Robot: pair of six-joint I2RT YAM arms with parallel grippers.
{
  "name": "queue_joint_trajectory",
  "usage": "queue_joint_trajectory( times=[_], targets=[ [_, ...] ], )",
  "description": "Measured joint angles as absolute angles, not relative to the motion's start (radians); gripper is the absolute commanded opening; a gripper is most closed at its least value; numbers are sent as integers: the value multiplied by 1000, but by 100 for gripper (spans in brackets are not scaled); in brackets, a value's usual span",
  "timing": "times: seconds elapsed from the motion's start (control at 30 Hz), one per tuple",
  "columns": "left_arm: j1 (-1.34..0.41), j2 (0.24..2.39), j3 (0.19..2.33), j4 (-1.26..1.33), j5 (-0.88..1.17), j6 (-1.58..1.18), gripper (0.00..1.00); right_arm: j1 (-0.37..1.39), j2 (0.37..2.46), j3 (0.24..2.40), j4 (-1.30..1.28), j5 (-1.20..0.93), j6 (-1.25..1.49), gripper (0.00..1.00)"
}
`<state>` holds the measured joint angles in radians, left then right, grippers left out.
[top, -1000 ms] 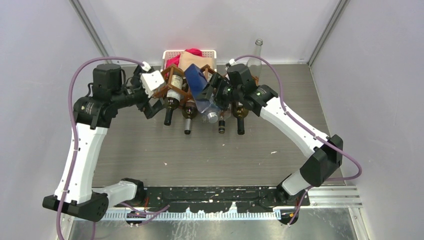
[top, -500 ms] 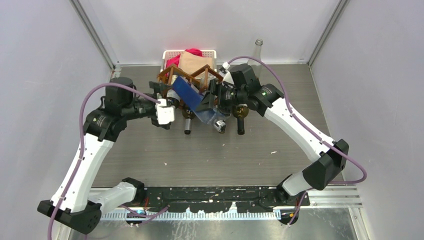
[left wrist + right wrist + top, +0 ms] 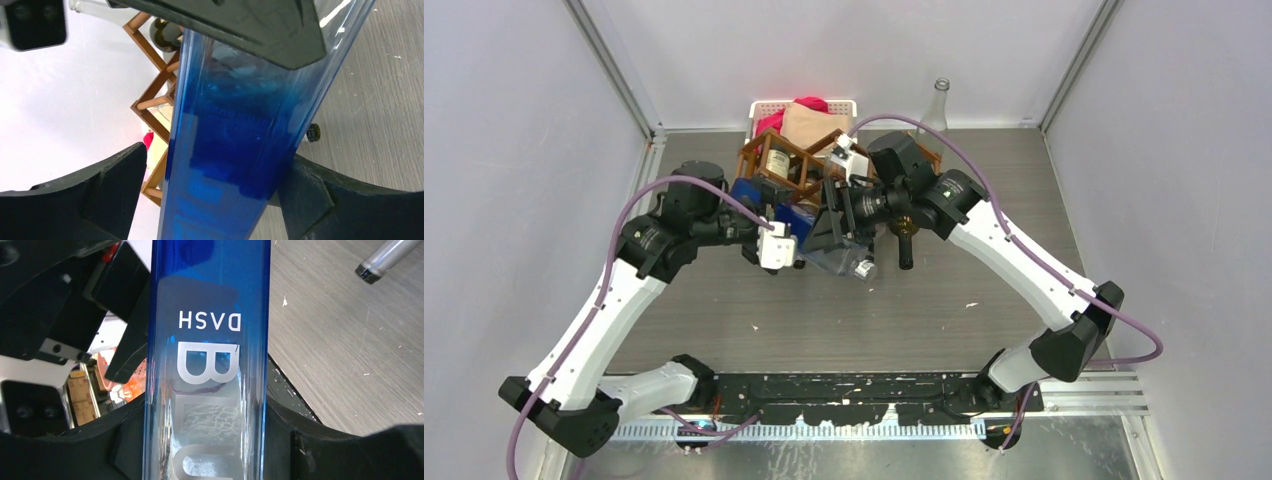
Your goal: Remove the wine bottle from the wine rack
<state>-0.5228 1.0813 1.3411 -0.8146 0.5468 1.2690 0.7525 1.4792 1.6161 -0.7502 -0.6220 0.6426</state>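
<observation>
The brown lattice wine rack (image 3: 786, 168) stands at the back middle of the table and holds several bottles. A blue glass bottle (image 3: 798, 214) lettered "BLU DASH" is held in the air above its front, tilted, with its cap towards me. My right gripper (image 3: 834, 225) is shut on the bottle's body (image 3: 207, 365), both pads against the glass. My left gripper (image 3: 796, 242) straddles the same bottle (image 3: 235, 150) from the left. One left finger (image 3: 305, 195) touches it and the other (image 3: 115, 185) stands a little off it. The rack (image 3: 155, 95) shows behind the bottle.
A white basket of pink and tan cloths (image 3: 844, 105) stands behind the rack. A clear empty bottle (image 3: 939, 100) stands upright at the back right. A dark bottle's neck (image 3: 905, 250) juts from the rack's right side over the wood-grain table (image 3: 1002, 174).
My left arm swung from the rack's left side round to its front and onto the blue bottle. My right gripper shifted the blue bottle forwards.
</observation>
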Motion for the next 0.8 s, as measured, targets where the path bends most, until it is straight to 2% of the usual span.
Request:
queue_joint_trajectory(
  times=[0.23, 0.27, 0.33, 0.37, 0.4, 0.47, 0.53, 0.57, 0.8],
  targets=[
    [-558, 1071, 1328, -889, 501, 1326, 67, 808, 1480, 1666, -818, -630, 579, 1],
    [-563, 1071, 1328, -901, 492, 1330, 61, 813, 1480, 1671, -822, -632, 574, 1],
    [-571, 1071, 1328, -918, 480, 1345, 41, 824, 1483, 1681, -835, -628, 558, 2],
    [-577, 1071, 1328, -933, 475, 1367, 31, 826, 1487, 1686, -847, -630, 549, 12],
    [-582, 1071, 1327, -942, 467, 1359, 19, 830, 1492, 1692, -864, -633, 543, 28],
    [-589, 1071, 1320, -936, 458, 1362, 2, 831, 1497, 1696, -867, -625, 540, 63],
    [-591, 1061, 1298, -905, 450, 1362, 0, 830, 1500, 1698, -869, -618, 525, 91],
    [-593, 1051, 1280, -881, 447, 1358, 0, 830, 1500, 1699, -873, -614, 516, 99],
    [-601, 971, 1119, -691, 435, 1234, 0, 834, 1444, 1710, -786, -529, 449, 100]
  ],
)
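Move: The blue bottle, already held by the right gripper, lies crosswise between the open left fingers: its middle is about 3 cm back, 3 cm right and 3 cm below the left hand. The wine rack's middle is some 15 cm ahead of the left hand and 7 cm right, and the dark bottle in its left cell 10 cm ahead and 7 cm left, both about 18 cm lower. From the right hand, the blue bottle's middle is about 2 cm ahead and 2 cm left, level with it. Bring the left gripper down some 3 cm and a little back over the blue bottle's base end and pinch it, while the right hand draws the bottle back about 3.5 cm. Once the left grip is firm enough to stop the fingers, open the right fingers wide, then raise the right hand about 3 cm and ease it forward, rolling it roughly 15 degrees, as the left sinks slightly more. ##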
